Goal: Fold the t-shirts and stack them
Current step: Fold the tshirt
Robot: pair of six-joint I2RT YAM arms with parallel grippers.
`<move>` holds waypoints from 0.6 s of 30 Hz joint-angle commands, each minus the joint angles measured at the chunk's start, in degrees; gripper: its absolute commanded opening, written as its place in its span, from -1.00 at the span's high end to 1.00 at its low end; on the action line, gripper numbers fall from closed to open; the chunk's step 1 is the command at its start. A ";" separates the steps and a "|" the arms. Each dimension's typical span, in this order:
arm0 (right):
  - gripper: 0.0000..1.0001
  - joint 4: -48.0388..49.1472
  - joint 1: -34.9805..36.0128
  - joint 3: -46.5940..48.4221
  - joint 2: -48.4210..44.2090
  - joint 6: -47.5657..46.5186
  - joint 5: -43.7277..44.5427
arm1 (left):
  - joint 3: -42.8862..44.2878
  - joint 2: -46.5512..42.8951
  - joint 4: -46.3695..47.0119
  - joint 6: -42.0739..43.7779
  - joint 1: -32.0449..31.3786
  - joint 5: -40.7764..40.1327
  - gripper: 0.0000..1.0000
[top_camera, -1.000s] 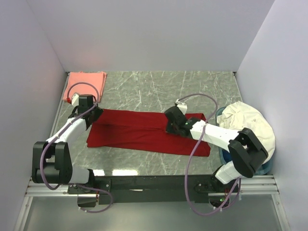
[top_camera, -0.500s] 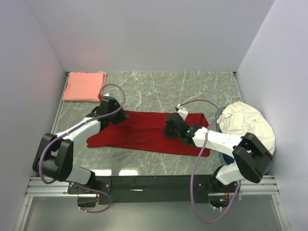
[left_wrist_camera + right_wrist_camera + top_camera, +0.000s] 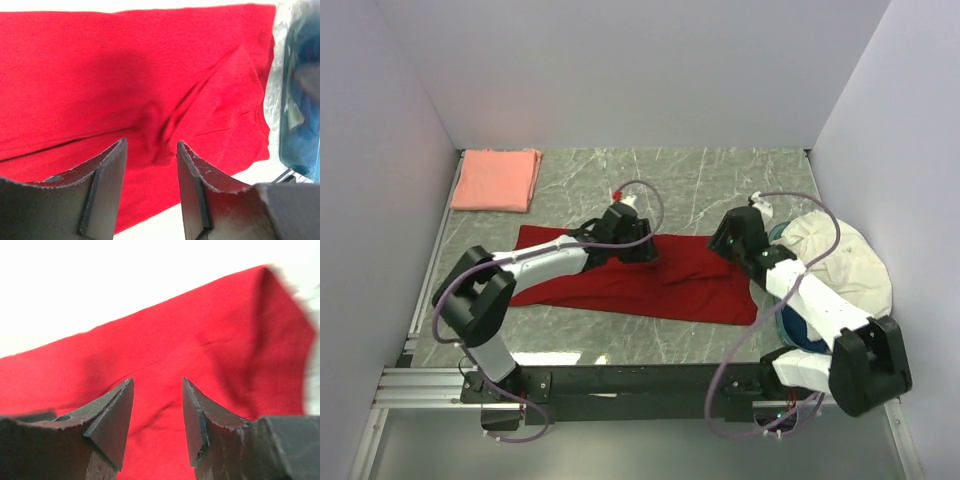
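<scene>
The deep red t-shirt (image 3: pixel 620 280) lies flat and long across the middle of the table. It fills the left wrist view (image 3: pixel 100 75) and the right wrist view (image 3: pixel 200 340). The salmon-pink t-shirt (image 3: pixel 496 180) lies folded in the far left corner. My left gripper (image 3: pixel 638 250) is open and empty just above the middle of the red shirt, over a small wrinkle (image 3: pixel 161 131); it also shows in the left wrist view (image 3: pixel 150 150). My right gripper (image 3: pixel 728 240) is open and empty over the shirt's far right end; it also shows in the right wrist view (image 3: pixel 157 390).
A blue basket (image 3: pixel 790 322) heaped with white cloth (image 3: pixel 835 260) stands at the right, next to the red shirt's right end; its blue wall shows in the left wrist view (image 3: pixel 300 100). White walls close in the table at left, back and right.
My left gripper has moved right from the red shirt's left end to its middle. My right gripper has moved right from the shirt's middle to its right end. The shirt stays flat.
</scene>
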 commanded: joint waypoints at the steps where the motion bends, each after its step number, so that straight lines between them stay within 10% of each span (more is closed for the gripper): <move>1: -0.02 -1.66 -6.13 5.16 4.62 -6.40 -6.48 | 5.79 3.56 -1.40 1.76 -3.19 -3.18 0.00; 18: 0.01 2.03 -10.54 8.61 20.12 -8.25 -10.09 | 17.75 14.90 -12.12 3.60 -12.51 -15.66 0.04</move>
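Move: In the middle of the red t-shirt, the crumpled end of a loose fold lies about 4 cm right of the left hand, 2 cm back and 8 cm below. The fold's other end, a small pucker, lies some 4 cm ahead of the right hand, 3 cm to its right and 9 cm below; the shirt's far right corner is about 3 cm beyond that pucker and 3 cm farther right, and its near right corner some 14 cm back and 8 cm right of the right hand. Lowering over the two ends of the fold, both hands come down with open fingers. The left first carries on about 5 cm right, then sinks some 4 cm onto the crumpled end's spot while rolling about 15 degrees, its left side rising; the right swings some 4 cm forward and 3 cm right, then sinks about 6 cm towards the pucker, fingers tipping more steeply down. Neither grips yet. ##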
